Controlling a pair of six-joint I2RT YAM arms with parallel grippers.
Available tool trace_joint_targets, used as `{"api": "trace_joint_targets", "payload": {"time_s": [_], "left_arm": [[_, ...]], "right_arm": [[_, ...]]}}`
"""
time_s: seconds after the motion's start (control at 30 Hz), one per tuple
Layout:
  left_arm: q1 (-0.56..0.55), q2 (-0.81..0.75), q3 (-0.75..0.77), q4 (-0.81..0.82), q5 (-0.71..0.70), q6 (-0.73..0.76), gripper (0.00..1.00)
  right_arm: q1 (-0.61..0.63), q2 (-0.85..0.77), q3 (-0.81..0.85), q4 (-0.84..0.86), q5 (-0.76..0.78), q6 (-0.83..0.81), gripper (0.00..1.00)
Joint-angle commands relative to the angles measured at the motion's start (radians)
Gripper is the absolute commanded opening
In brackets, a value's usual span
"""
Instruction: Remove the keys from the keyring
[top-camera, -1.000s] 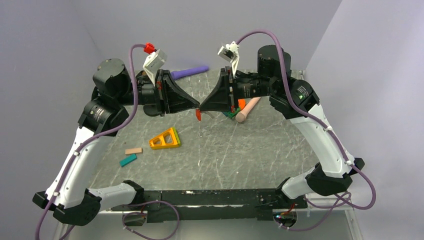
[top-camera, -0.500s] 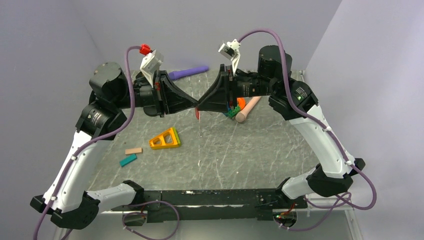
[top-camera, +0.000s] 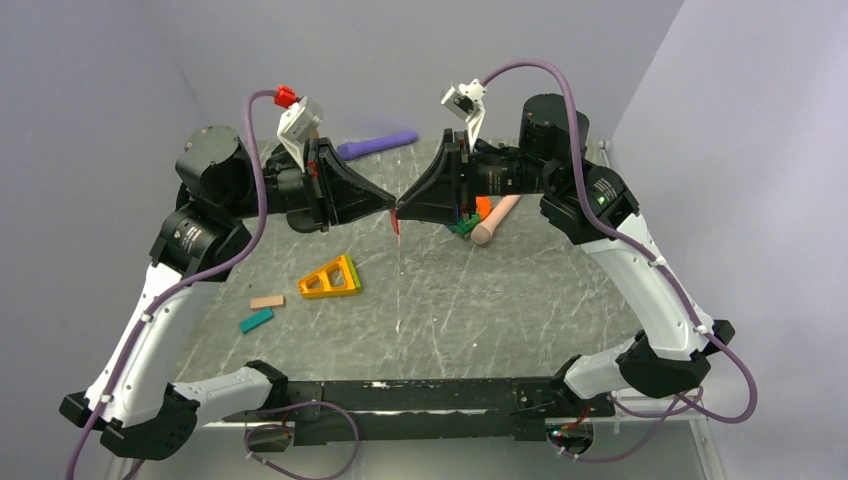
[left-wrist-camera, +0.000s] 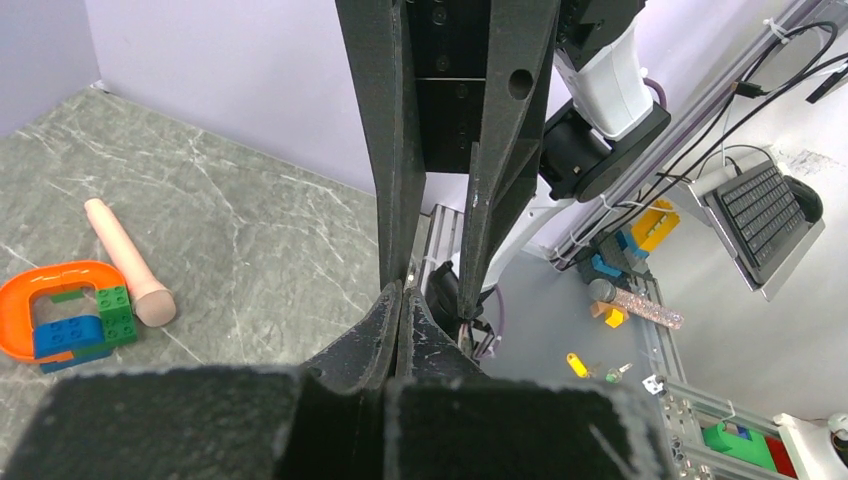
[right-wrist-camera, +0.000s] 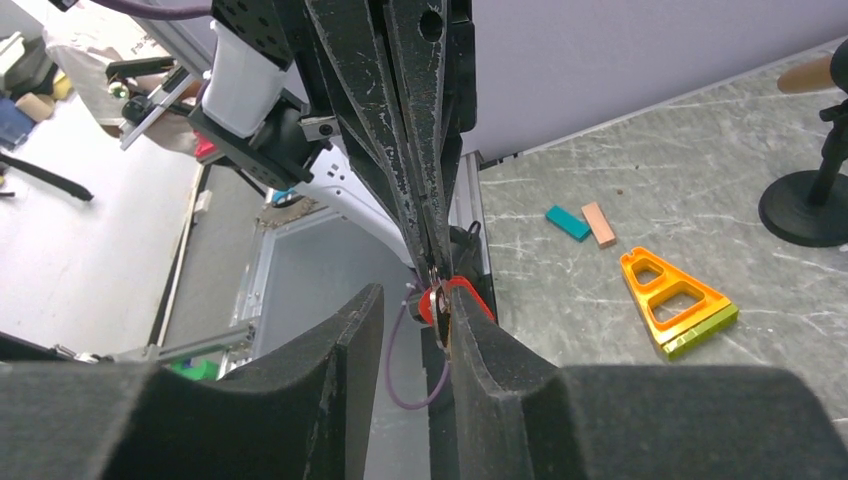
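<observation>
Above the table's back middle, my left gripper and right gripper meet tip to tip. The small red key hangs just under the tips. In the right wrist view the left gripper comes in from above, shut on the top of the metal keyring, with the red key beside it. My right gripper stands open; the ring and key lie against the inner face of one finger. The left wrist view shows the left gripper shut, and the key is hidden there.
An orange loop with blue and green blocks and a pink cylinder lie under the right arm. A purple cylinder lies at the back. An orange triangle, a tan block and a teal block lie front left.
My right gripper has gone from shut to open. Both gripper tips have risen a little, and the red key still hangs at the left gripper's tips.
</observation>
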Motion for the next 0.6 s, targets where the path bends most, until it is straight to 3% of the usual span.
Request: {"api": "trace_joint_targets", "payload": {"time_s": [0.0,0.47,0.57], "left_arm": [[-0.005,-0.027,-0.003,0.067,-0.012,-0.021,0.0],[-0.004,-0.047,-0.013,0.061,-0.011,-0.013,0.0],[-0.004,-0.051,-0.014,0.071,-0.013,-0.022,0.0]], "right_arm": [[0.0,-0.019,0.003,0.057,0.002,0.015,0.33],[0.002,0.001,-0.005,0.113,0.005,0.046,0.03],[0.002,0.006,-0.005,0.131,0.005,0.058,0.0]]}}
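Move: The key on its red keyring sits at the left hand's shut fingertips, about 1 cm to their right. It is also between the right hand's parted fingers, some 1 cm forward and 1 cm left of the right hand's centre. Far below, roughly 46 cm down, the yellow frame lies about 12 cm ahead and 15 cm left of the right hand, and the toy bricks about 28 cm ahead and 14 cm right. The key, still hanging from the keyring in the left fingers' grip, is pinched anew by the right hand, which stays almost in place and shuts its fingers from about a third open, drifting up some 0.5 cm. The left hand keeps its hold and eases up and back by about 0.5 cm each, hardly turning. ##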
